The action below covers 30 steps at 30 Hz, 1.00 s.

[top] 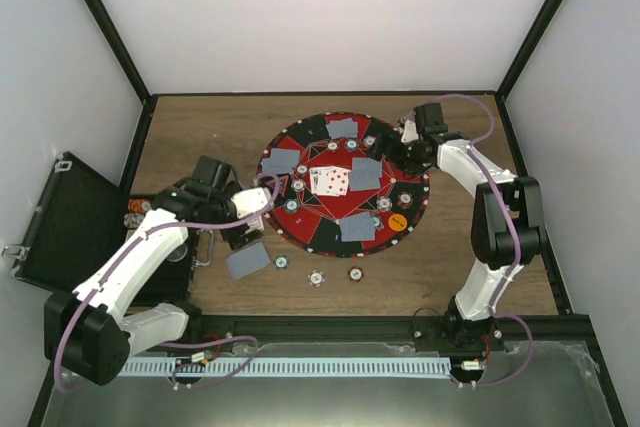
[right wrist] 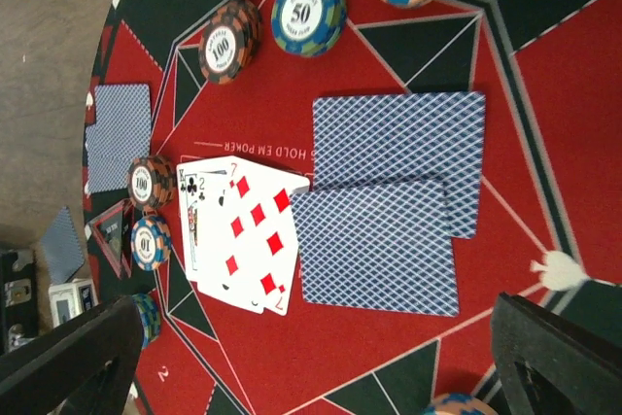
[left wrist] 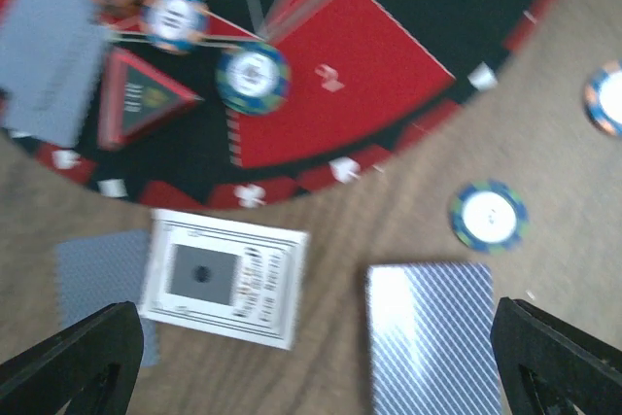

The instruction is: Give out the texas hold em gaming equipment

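The round red-and-black poker mat [top: 300, 229] lies mid-table with grey-blue-backed cards [top: 366, 173], face-up cards [top: 328, 180] and poker chips [top: 402, 198] on it. An orange marker disc [top: 398, 220] sits near its right rim. My left gripper [top: 243, 234] hovers open over the mat's near-left edge. Below it, the left wrist view shows a card deck [left wrist: 432, 337], a white printed card [left wrist: 225, 277] box and a chip [left wrist: 488, 215] on the wood. My right gripper [top: 392, 157] stands open and empty over the mat; under it lie two face-down cards [right wrist: 389, 211] and fanned face-up cards [right wrist: 238, 230].
A black case [top: 60, 222] lies open off the table's left edge. The deck [top: 248, 260] and three loose chips [top: 316, 278] lie on the wood in front of the mat. Chip stacks [right wrist: 307, 13] stand on the mat beyond the right gripper.
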{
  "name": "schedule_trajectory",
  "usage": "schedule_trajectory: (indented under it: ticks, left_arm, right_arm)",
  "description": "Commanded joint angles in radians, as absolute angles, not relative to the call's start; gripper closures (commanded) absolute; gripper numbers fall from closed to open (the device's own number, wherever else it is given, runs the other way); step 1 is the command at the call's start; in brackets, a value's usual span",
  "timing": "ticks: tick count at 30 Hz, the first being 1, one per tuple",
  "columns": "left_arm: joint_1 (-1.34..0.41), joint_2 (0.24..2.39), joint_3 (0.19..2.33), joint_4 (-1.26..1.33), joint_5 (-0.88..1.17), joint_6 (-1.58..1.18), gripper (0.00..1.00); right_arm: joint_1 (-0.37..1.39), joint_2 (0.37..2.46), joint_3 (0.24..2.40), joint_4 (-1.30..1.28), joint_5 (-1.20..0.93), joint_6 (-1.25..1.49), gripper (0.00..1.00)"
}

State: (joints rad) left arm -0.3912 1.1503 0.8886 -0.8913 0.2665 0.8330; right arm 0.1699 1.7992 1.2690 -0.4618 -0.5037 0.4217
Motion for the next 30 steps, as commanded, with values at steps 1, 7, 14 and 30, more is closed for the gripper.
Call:
schedule_trajectory:
  ticks: [1,7,14,30]
  left_arm:
    - [-0.356,1.119,0.912,-0.653,0.206,0.581,0.0]
    - [-0.237,1.138,0.828,-0.276,0.165,0.321,0.0]
    - [-0.097,1.177,0.589,0.277,0.013,0.075,0.0]
    - [-0.063,1.485,0.348,0.981,-0.071,0.112,0.0]
  right_arm:
    - [0.182,1.685,1.259,-0.514,-0.328,0.397,0.0]
    - [0.184,1.461,1.075,-0.381,0.008,0.439,0.0]
    - [0.183,1.08,0.577,0.154,0.384,0.299,0.0]
    - [0.124,1.288,0.318,0.858,0.468,0.149,0.0]
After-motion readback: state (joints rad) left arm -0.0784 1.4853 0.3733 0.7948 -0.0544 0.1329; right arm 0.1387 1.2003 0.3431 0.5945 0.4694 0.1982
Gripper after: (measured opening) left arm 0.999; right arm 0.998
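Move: The left hand has just let go of the face-down card, which lies about 5 cm back of it, 1 cm left and some 12 cm below. At that same level, the deck is about 6 cm ahead and 1 cm left, and the blue-green chip about 5 cm back and 7 cm right. The right hand hangs about 10 cm above table height; the face-down pair is 6 cm left and 1 cm ahead, the face-up cards 16 cm left and 1 cm back. Withdraw both empty, wide-open grippers. Swing the left one forward about 17 cm, rising over the deck, then left and down again, turning counter-clockwise as its fingers tip up towards level. Bring the right one some 19 cm right, away from the face-down pair and off the mat, drawing back and up a little, turned clockwise about 40 degrees with its fingers also levelling. ##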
